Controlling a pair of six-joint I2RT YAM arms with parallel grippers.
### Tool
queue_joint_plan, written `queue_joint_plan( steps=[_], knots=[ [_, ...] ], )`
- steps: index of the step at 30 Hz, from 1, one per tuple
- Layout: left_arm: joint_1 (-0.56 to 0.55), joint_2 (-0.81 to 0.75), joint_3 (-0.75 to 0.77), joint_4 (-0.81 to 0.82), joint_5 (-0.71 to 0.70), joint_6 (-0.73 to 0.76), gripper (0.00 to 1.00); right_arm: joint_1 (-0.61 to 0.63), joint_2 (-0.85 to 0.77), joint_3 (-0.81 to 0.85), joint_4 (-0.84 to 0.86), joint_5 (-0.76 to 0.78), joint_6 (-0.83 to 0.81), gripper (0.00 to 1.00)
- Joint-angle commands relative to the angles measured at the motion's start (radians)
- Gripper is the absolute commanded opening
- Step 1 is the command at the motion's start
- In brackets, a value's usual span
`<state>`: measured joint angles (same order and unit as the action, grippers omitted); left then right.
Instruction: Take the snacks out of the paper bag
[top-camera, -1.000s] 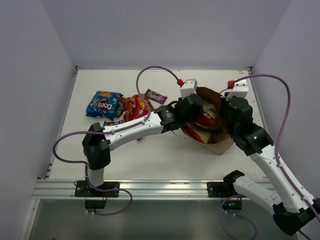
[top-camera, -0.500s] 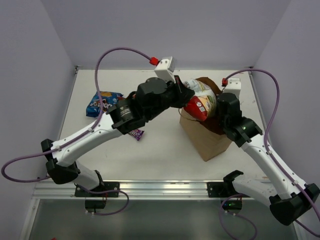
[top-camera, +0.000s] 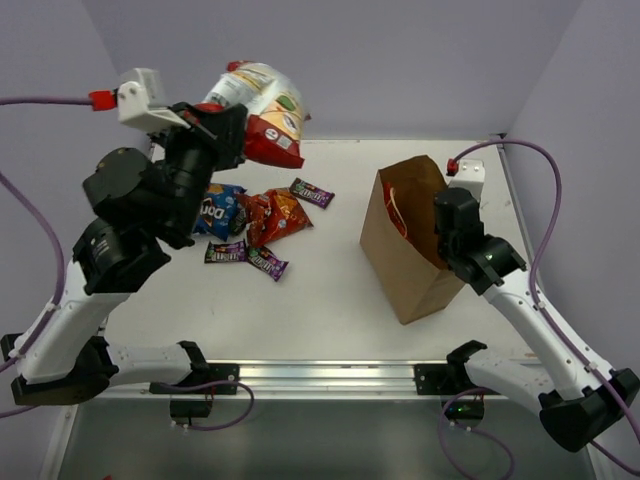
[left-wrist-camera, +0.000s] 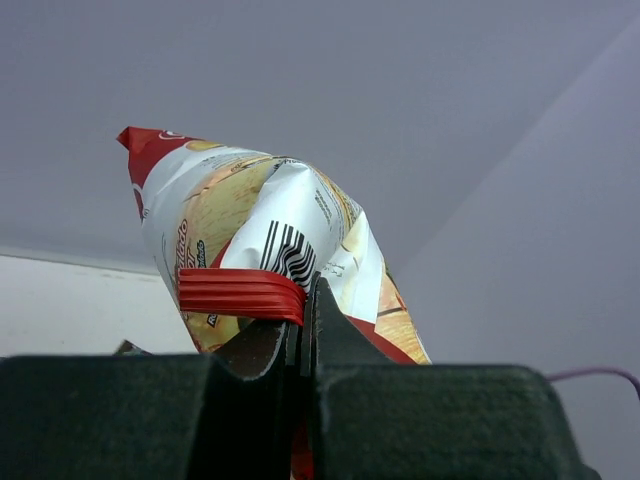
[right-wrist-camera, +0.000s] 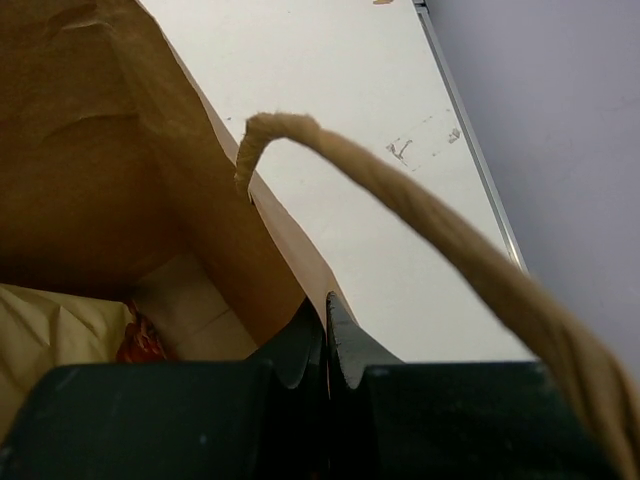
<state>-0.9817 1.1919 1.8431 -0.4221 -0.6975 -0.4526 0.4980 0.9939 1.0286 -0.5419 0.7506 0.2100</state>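
Note:
My left gripper (top-camera: 225, 118) is raised high at the far left and is shut on the white-and-red chip bag (top-camera: 262, 110), pinching its crimped edge (left-wrist-camera: 240, 295). The brown paper bag (top-camera: 405, 245) stands upright at the right. My right gripper (top-camera: 447, 235) is shut on the paper bag's rim (right-wrist-camera: 290, 262), with a twisted handle (right-wrist-camera: 420, 215) arching over it. Inside the bag a cream-and-orange packet (right-wrist-camera: 60, 335) shows. On the table lie the blue Doritos bag (top-camera: 215, 213), the red-orange chip bag (top-camera: 275, 215) and purple candy bars (top-camera: 312, 192).
Two of the purple candy bars (top-camera: 247, 256) lie near the table (top-camera: 320, 300) middle left. Lilac walls close in the table on three sides. A metal rail (top-camera: 300, 375) runs along the near edge.
My left gripper has pulled the white-and-red chip bag out of the paper bag and swung it up and far left. The paper bag now stands upright, still held by my right gripper.

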Motion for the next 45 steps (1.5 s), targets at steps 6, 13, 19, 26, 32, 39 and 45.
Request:
queue_joint_plan(
  steps=[6, 13, 19, 26, 32, 39, 45],
  knots=[
    [0.118, 0.063, -0.099, 0.189, -0.111, 0.129, 0.00, -0.007, -0.052, 0.080, -0.121, 0.032, 0.035, 0.00],
    [0.259, 0.321, -0.134, 0.383, 0.156, 0.000, 0.00, -0.006, -0.103, 0.096, -0.130, -0.051, 0.039, 0.00],
    [0.307, 0.593, -0.088, 0.627, 0.378, -0.107, 0.00, -0.007, -0.135, 0.076, -0.105, -0.083, -0.007, 0.00],
    [0.340, 0.738, -0.399, 1.044, 0.529, -0.325, 0.14, -0.007, -0.144, 0.071, -0.092, -0.102, -0.040, 0.00],
    [0.365, 0.718, -0.585, 1.045, 0.602, -0.321, 0.99, -0.006, -0.140, 0.057, -0.081, -0.117, -0.054, 0.00],
    [0.350, 0.344, -0.428, 0.503, 0.489, -0.127, 1.00, -0.004, -0.109, 0.067, -0.059, -0.059, -0.090, 0.00],
    [0.186, 0.336, -0.109, 0.111, 0.515, -0.061, 1.00, 0.004, -0.083, 0.106, -0.029, -0.011, -0.124, 0.00]
  ],
)
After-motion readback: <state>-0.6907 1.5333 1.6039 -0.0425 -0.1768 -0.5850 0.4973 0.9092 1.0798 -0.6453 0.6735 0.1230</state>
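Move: My left hand still grips the red-and-white snack bag high in the air. The clear tabletop it is bound for lies about 26 cm ahead, 20 cm right and 55 cm below. The chocolate bar is 23 cm ahead and 9 cm right, the orange snack bag 17 cm ahead and 1 cm right, and the paper bag 4 cm ahead and 30 cm right. From my right hand, the spot lies some 21 cm ahead, 21 cm left and 26 cm below. My left hand finishes a short swing left, then swoops down, forward and right to the clear table beyond the paper bag, dropping roughly 40 cm as the fingers tip down. I open wide late in the descent to let go of the snack bag, then rise nearly 30 cm and draw back, levelling the fingers. My right hand keeps its pinch on the paper bag's rim, easing back about 3 cm and slightly up. ##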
